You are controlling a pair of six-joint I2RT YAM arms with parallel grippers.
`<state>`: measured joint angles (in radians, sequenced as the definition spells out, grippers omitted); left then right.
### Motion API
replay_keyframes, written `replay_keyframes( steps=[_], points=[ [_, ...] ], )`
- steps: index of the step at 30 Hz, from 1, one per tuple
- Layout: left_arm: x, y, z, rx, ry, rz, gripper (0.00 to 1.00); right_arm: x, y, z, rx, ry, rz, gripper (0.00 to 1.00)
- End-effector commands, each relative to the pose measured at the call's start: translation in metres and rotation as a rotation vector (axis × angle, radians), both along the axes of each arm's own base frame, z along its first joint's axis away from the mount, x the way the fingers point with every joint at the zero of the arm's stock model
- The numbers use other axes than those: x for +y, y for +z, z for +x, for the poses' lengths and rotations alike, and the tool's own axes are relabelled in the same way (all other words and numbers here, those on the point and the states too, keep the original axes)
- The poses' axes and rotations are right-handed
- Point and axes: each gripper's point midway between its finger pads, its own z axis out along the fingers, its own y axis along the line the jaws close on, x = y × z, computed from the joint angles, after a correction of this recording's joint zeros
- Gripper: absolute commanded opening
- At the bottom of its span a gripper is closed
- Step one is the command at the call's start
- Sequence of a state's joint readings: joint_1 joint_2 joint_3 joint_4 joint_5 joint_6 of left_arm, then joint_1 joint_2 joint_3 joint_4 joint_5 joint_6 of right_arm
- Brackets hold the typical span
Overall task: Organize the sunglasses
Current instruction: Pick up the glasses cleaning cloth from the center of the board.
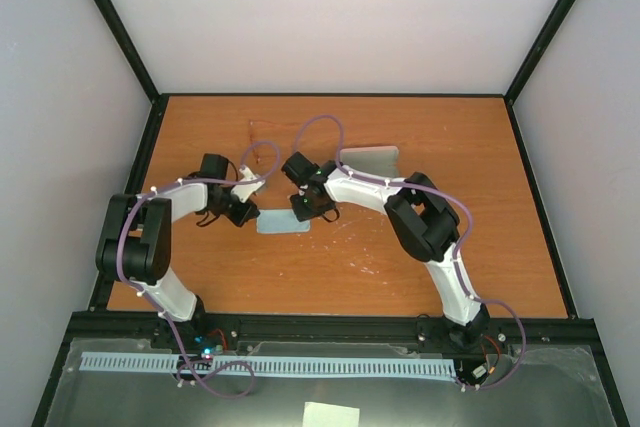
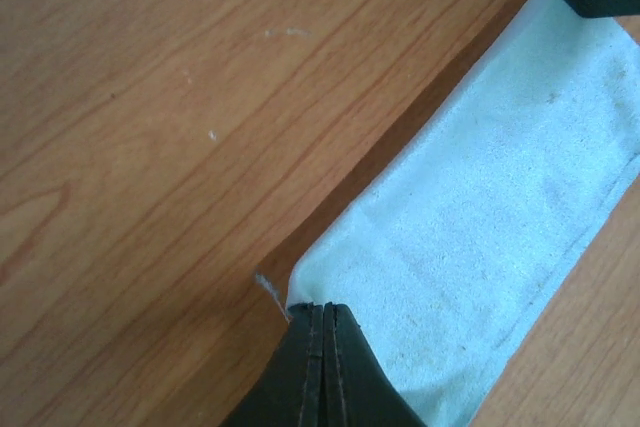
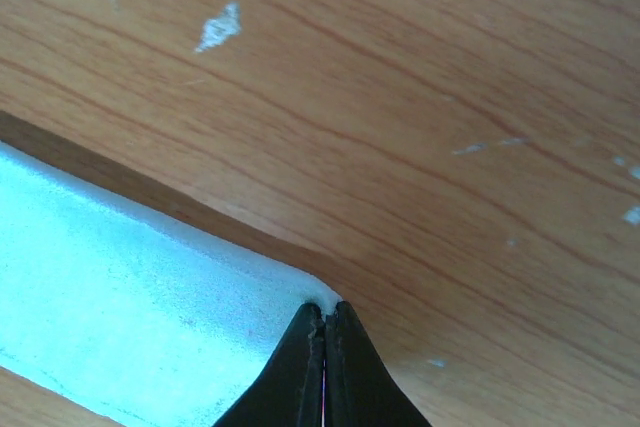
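A pale blue cloth (image 1: pixel 283 222) is stretched between my two grippers near the middle of the table. My left gripper (image 2: pixel 322 307) is shut on one corner of the cloth (image 2: pixel 480 207). My right gripper (image 3: pixel 326 305) is shut on another corner of the cloth (image 3: pixel 130 317). From above, the left gripper (image 1: pixel 250 215) sits at the cloth's left end and the right gripper (image 1: pixel 303 209) at its right end. The cloth's edge casts a dark shadow on the wood, so it hangs slightly off the table. The sunglasses are out of view.
A flat pale grey piece (image 1: pixel 373 159) lies on the orange wooden table (image 1: pixel 400 267) behind the right arm. Purple cables loop over both arms. Black frame posts and white walls enclose the table.
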<state>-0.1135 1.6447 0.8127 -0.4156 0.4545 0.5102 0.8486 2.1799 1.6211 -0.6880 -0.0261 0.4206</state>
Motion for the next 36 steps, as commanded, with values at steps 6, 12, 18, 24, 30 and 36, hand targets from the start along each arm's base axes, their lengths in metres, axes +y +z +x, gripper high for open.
replay_keyframes(
  steps=[6,12,18,24,30,36],
  points=[
    [-0.019,0.018,0.019,-0.025,-0.001,-0.072,0.0,-0.023,0.022,0.012,-0.11,-0.076,-0.058,0.03],
    [-0.034,0.019,0.026,-0.03,-0.028,-0.071,0.02,-0.026,0.027,0.017,-0.129,-0.088,-0.05,0.03],
    [-0.029,0.012,0.028,-0.03,-0.032,-0.032,0.28,-0.025,0.021,0.014,-0.107,-0.082,-0.048,0.03],
    [-0.024,0.003,0.026,-0.031,-0.034,0.002,0.27,-0.025,0.02,0.014,-0.105,-0.081,-0.05,0.03],
    [-0.025,-0.003,0.018,-0.005,-0.048,0.002,0.26,-0.024,0.019,0.014,-0.102,-0.079,-0.049,0.03],
    [-0.025,-0.01,0.008,0.012,-0.062,0.011,0.21,-0.025,0.018,0.012,-0.096,-0.078,-0.05,0.03]
  ],
)
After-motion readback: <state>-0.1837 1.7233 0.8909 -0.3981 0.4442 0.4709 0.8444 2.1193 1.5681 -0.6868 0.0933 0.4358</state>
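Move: The folded light-blue cloth is already pinched at both ends of its far edge: its middle lies about 6 cm to the left hand's right and 2 cm nearer the base, roughly 1 cm lower. From the right hand it is some 6 cm to the left, also 2 cm back and 1 cm below. The pale glasses case stands farther out, about 14 cm ahead of the right hand and 14 cm to its right. Both hands start with the cloth's far corners pinched and carry it together to the right, about 2.5 cm, edging 1–2 cm forward and rising roughly 1 cm. The right hand then stays put, keeping its pinch; the left opens its fingers partway and sinks back about 1 cm, with them astride its corner. ##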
